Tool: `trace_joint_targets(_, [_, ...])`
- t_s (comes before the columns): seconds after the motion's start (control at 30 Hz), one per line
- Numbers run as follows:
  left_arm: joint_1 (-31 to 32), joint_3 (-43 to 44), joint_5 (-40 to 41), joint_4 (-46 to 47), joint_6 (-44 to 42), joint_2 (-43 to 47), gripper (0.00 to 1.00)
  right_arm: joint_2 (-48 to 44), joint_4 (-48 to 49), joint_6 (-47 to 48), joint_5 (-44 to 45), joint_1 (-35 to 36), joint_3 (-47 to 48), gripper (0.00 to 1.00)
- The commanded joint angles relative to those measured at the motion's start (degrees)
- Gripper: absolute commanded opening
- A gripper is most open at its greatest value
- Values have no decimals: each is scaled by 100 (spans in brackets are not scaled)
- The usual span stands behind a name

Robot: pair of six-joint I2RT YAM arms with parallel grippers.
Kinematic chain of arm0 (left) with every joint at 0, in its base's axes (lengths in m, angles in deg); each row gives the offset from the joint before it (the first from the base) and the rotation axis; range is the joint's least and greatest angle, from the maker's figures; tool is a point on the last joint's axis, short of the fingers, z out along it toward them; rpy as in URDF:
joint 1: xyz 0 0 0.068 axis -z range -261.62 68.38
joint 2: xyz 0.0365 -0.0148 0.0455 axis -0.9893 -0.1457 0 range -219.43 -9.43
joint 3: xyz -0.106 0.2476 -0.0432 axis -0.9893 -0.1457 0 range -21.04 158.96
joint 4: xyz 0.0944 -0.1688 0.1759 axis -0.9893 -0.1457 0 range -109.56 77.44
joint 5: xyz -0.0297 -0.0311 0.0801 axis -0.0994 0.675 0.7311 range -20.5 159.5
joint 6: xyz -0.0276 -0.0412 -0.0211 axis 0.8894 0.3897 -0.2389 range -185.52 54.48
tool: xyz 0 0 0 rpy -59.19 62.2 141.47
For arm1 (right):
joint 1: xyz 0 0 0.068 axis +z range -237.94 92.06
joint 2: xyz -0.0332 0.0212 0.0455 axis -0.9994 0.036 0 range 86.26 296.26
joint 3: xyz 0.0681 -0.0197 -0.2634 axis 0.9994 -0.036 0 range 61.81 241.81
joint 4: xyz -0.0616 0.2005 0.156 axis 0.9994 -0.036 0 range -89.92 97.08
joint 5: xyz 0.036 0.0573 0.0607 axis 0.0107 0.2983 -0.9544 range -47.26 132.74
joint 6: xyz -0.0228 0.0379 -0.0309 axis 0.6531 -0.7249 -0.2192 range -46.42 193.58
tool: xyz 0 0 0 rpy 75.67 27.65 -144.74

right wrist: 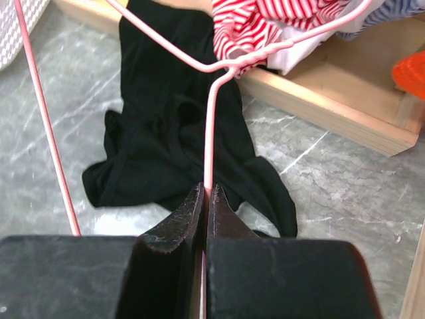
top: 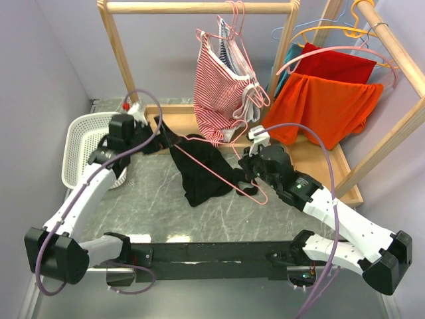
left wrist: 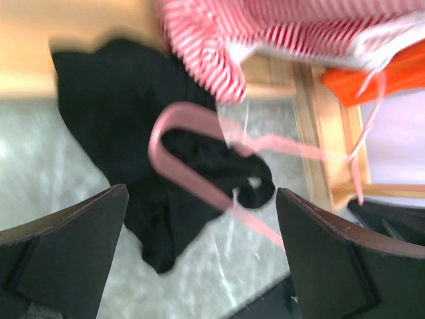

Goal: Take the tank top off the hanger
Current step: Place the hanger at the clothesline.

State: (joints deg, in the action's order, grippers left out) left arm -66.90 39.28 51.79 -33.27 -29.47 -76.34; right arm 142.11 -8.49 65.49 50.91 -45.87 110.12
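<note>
The black tank top (top: 199, 169) lies crumpled on the marble table; it also shows in the wrist views (left wrist: 113, 113) (right wrist: 166, 133). The pink wire hanger (top: 255, 194) stretches across and above it. My right gripper (top: 247, 178) is shut on the hanger's right shoulder, its fingertips (right wrist: 206, 189) pinched round the wire. My left gripper (top: 147, 136) hangs open at the back left, beyond the top's far end, with the hanger's wire between its fingers (left wrist: 201, 193). Whether a strap still hangs on the hanger (left wrist: 192, 179) I cannot tell.
A white basket (top: 83, 143) stands at the left. Behind is a wooden rack (top: 123, 53) with a red-striped garment (top: 222, 86) and orange clothes (top: 325, 100) on hangers. Its wooden base (top: 312, 159) borders the table at the back and right.
</note>
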Motion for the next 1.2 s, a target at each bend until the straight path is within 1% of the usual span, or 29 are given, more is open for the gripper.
trace_joint_targets(0.0, [127, -704, -180, 699, 1000, 416, 100, 75, 626, -385, 783, 188, -24, 0])
trace_joint_targets(0.1, [136, -880, -144, 849, 1211, 469, 100, -4, 792, -508, 818, 267, -103, 0])
trace_joint_targets(0.2, [136, -1161, -415, 1393, 1491, 399, 99, -48, 802, -544, 783, 302, -112, 0])
trace_joint_targets(0.23, [136, -1258, -521, 1934, 1727, 381, 100, -48, 784, -544, 775, 320, -94, 0])
trace_joint_targets(0.3, [136, -1600, -854, 2612, 2036, 364, 100, -57, 758, -561, 757, 346, -94, 0])
trace_joint_targets(0.33, [145, -1689, -943, 2920, 2351, 311, 100, -66, 758, -553, 713, 355, -120, 0])
trace_joint_targets(0.37, [154, -1768, -1049, 3489, 2484, 276, 99, -83, 766, -570, 704, 373, -129, 0])
trace_joint_targets(0.43, [224, -1839, -1163, 3784, 2687, 110, 99, -119, 775, -605, 704, 408, -164, 0])
trace_joint_targets(0.5, [329, -1682, -1094, 3706, 2644, -23, 98, -163, 793, -605, 722, 434, -182, 0])
trace_joint_targets(0.53, [425, -1646, -1042, 3671, 2592, -119, 95, -163, 793, -623, 730, 452, -182, 0])
trace_joint_targets(0.57, [461, -1620, -1032, 3697, 2574, -164, 90, -163, 775, -614, 739, 469, -182, 0])
trace_joint_targets(0.6, [531, -1558, -1015, 3688, 2573, -207, 80, -171, 784, -614, 757, 478, -173, 0])
trace_joint_targets(0.63, [549, -1532, -962, 3671, 2556, -295, 72, -180, 775, -605, 766, 487, -182, 0])
trace_joint_targets(0.67, [567, -1497, -953, 3662, 2547, -331, 62, -206, 792, -588, 748, 504, -191, 0])
trace_joint_targets(0.7, [576, -1444, -953, 3610, 2538, -366, 41, -215, 793, -596, 757, 513, -191, 0])
trace_joint_targets(0.77, [585, -1408, -909, 3557, 2512, -427, 23, -259, 819, -588, 748, 531, -217, 0])
trace_joint_targets(0.8, [593, -1417, -909, 3539, 2512, -428, 10, -268, 819, -605, 748, 557, -226, 0])
trace_joint_targets(0.83, [593, -1417, -909, 3530, 2477, -445, 2, -294, 828, -614, 731, 557, -243, 0])
trace_joint_targets(0.87, [593, -1426, -944, 3530, 2459, -454, 1, -321, 854, -605, 696, 583, -252, 0])
trace_joint_targets(1.03, [593, -1593, -1225, 3863, 2319, -603, 1, -470, 907, -675, 380, 671, -331, 0])
trace_joint_targets(1.17, [593, -1655, -1305, 3961, 2231, -787, 1, -725, 1065, -737, -218, 680, -498, 0])
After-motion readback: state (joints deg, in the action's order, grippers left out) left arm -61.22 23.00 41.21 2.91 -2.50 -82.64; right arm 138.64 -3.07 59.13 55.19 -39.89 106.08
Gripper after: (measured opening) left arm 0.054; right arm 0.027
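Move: The left end of the pink hanger hangs about 4 cm to the right of the open left gripper, 1 cm back and roughly 3 cm lower; from the right gripper, which already grips the hanger's shoulder near the neck, it is some 24 cm left and 7 cm ahead, level. From the left gripper, the black tank top lies about 12 cm right, 6 cm back and 20 cm down, the striped top about 17 cm right and 14 cm ahead, level. Dip the open left gripper about 4 cm and slightly back, then sweep it some 7 cm right onto the hanger's bottom bar beside its left corner, rising a little and rolling roughly 25 degrees so its left side drops. Shut the fingers to pinch the bar. Keep the right grip, easing that hand a couple of centimetres back and left. ##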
